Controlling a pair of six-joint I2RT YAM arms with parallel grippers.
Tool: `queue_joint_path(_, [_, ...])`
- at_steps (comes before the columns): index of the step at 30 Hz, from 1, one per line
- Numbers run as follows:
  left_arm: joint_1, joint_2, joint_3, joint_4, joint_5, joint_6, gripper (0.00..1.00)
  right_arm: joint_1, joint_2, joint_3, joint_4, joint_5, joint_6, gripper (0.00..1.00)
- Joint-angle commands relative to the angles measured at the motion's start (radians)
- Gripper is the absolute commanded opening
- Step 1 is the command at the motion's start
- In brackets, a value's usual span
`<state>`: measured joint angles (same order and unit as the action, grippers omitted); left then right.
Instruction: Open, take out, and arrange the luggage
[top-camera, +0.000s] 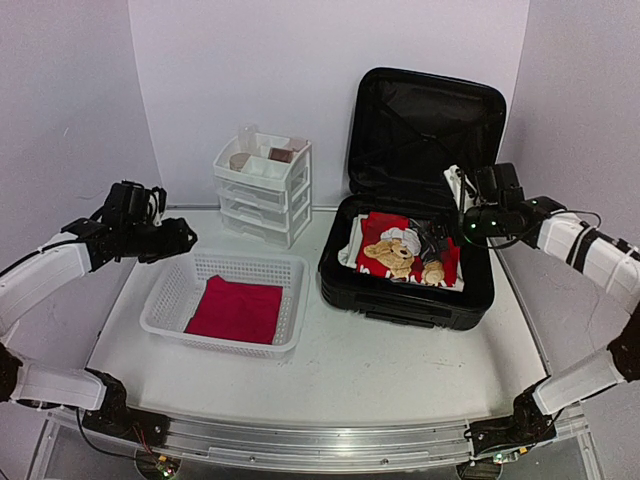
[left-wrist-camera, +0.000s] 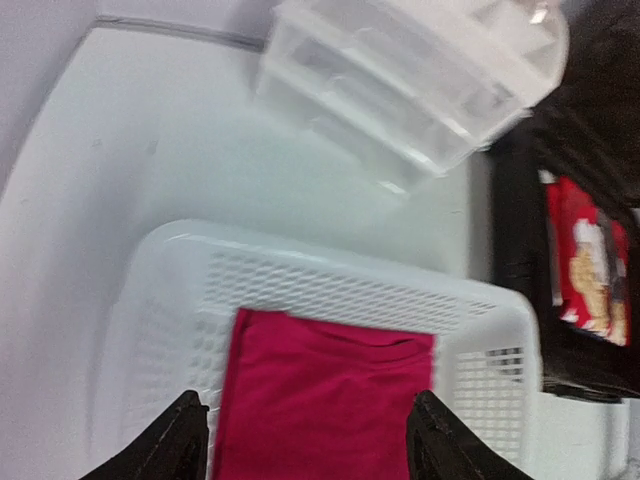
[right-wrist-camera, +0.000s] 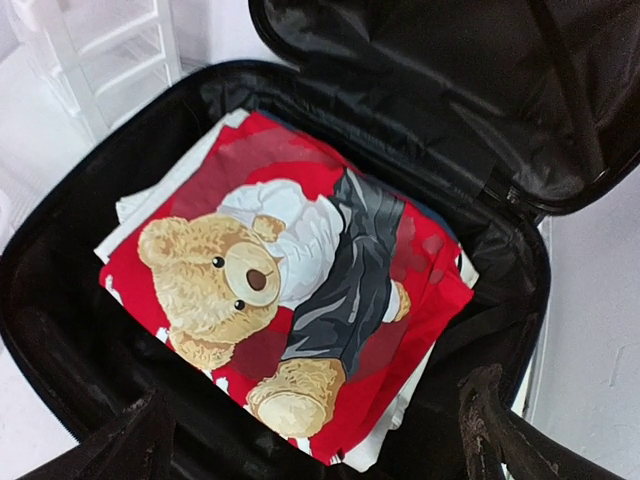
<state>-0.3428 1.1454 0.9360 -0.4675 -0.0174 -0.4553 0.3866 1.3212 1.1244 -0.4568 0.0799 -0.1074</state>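
The luggage is a black hard-shell suitcase lying open at right centre, its lid propped upright. Inside lies a folded red cloth with a teddy bear print on top of other folded pieces. My right gripper hovers over the case's right side. In the right wrist view it stands open above the bear cloth, holding nothing. My left gripper hangs open over the far left corner of the white mesh basket. A folded plain red cloth lies in the basket below the left gripper.
A small white drawer unit stands at the back between basket and suitcase, with small items on its top tray. White walls close the table on three sides. The basket's rim and the suitcase's edge show in the left wrist view.
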Motion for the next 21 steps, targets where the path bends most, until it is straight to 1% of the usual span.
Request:
queue_joint_path(1, [-0.053,0.114,0.059,0.216,0.377,-0.127,0.68,-0.003,0.1,0.096,-0.078,-0.028,-0.001,0.98])
queue_joint_path(2, [-0.091,0.148,0.075,0.252,0.395,-0.152,0.68,-0.002,0.119,0.098,-0.083,-0.081,-0.04,0.98])
queue_joint_path(3, [-0.141,0.183,0.109,0.26,0.383,-0.154,0.68,0.003,0.14,0.104,-0.092,-0.146,-0.092,0.98])
queue_joint_path(5, [-0.215,0.273,0.203,0.26,0.372,-0.143,0.68,0.035,0.18,0.12,-0.095,-0.166,-0.187,0.98])
queue_joint_path(9, [-0.259,0.394,0.298,0.282,0.425,-0.215,0.67,0.141,0.295,0.175,-0.101,-0.049,-0.428,0.98])
queue_joint_path(13, [-0.265,0.449,0.32,0.334,0.471,-0.289,0.66,0.208,0.44,0.241,-0.095,0.056,-0.574,0.98])
queue_joint_path(15, [-0.268,0.45,0.31,0.368,0.483,-0.313,0.66,0.237,0.496,0.275,-0.083,0.106,-0.61,0.98])
queue_joint_path(18, [-0.271,0.438,0.292,0.375,0.488,-0.317,0.66,0.26,0.56,0.313,-0.059,0.14,-0.642,0.97])
queue_joint_path(21, [-0.271,0.416,0.26,0.375,0.486,-0.315,0.66,0.27,0.602,0.311,0.02,0.193,-0.654,0.96])
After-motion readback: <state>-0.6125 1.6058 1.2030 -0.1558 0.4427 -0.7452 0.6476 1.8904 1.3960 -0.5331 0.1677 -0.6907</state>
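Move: Inside the open suitcase, the red bear shirt lies about 7 cm ahead of the right hand, 8 cm to its left and 16 cm below. The white clothes show some 12 cm left of the bear shirt, level with it. From the left hand the bear shirt is about 10 cm ahead, 58 cm right and 14 cm below; the basket's middle is 3 cm back, 9 cm right and 17 cm down, and the drawer tower 18 cm ahead, 20 cm right, 7 cm down. Sinking about 14 cm while swinging some 12 cm left, the right hand drops into the suitcase towards the bear shirt's near edge, turning counter-clockwise and rolling its left side down, fingers wide open, one on either side of that edge; touch can't be seen. The left hand, still open and empty, sweeps about 20 cm right above the basket towards the suitcase, turning clockwise and rolling its left side down, then nearly stops. ##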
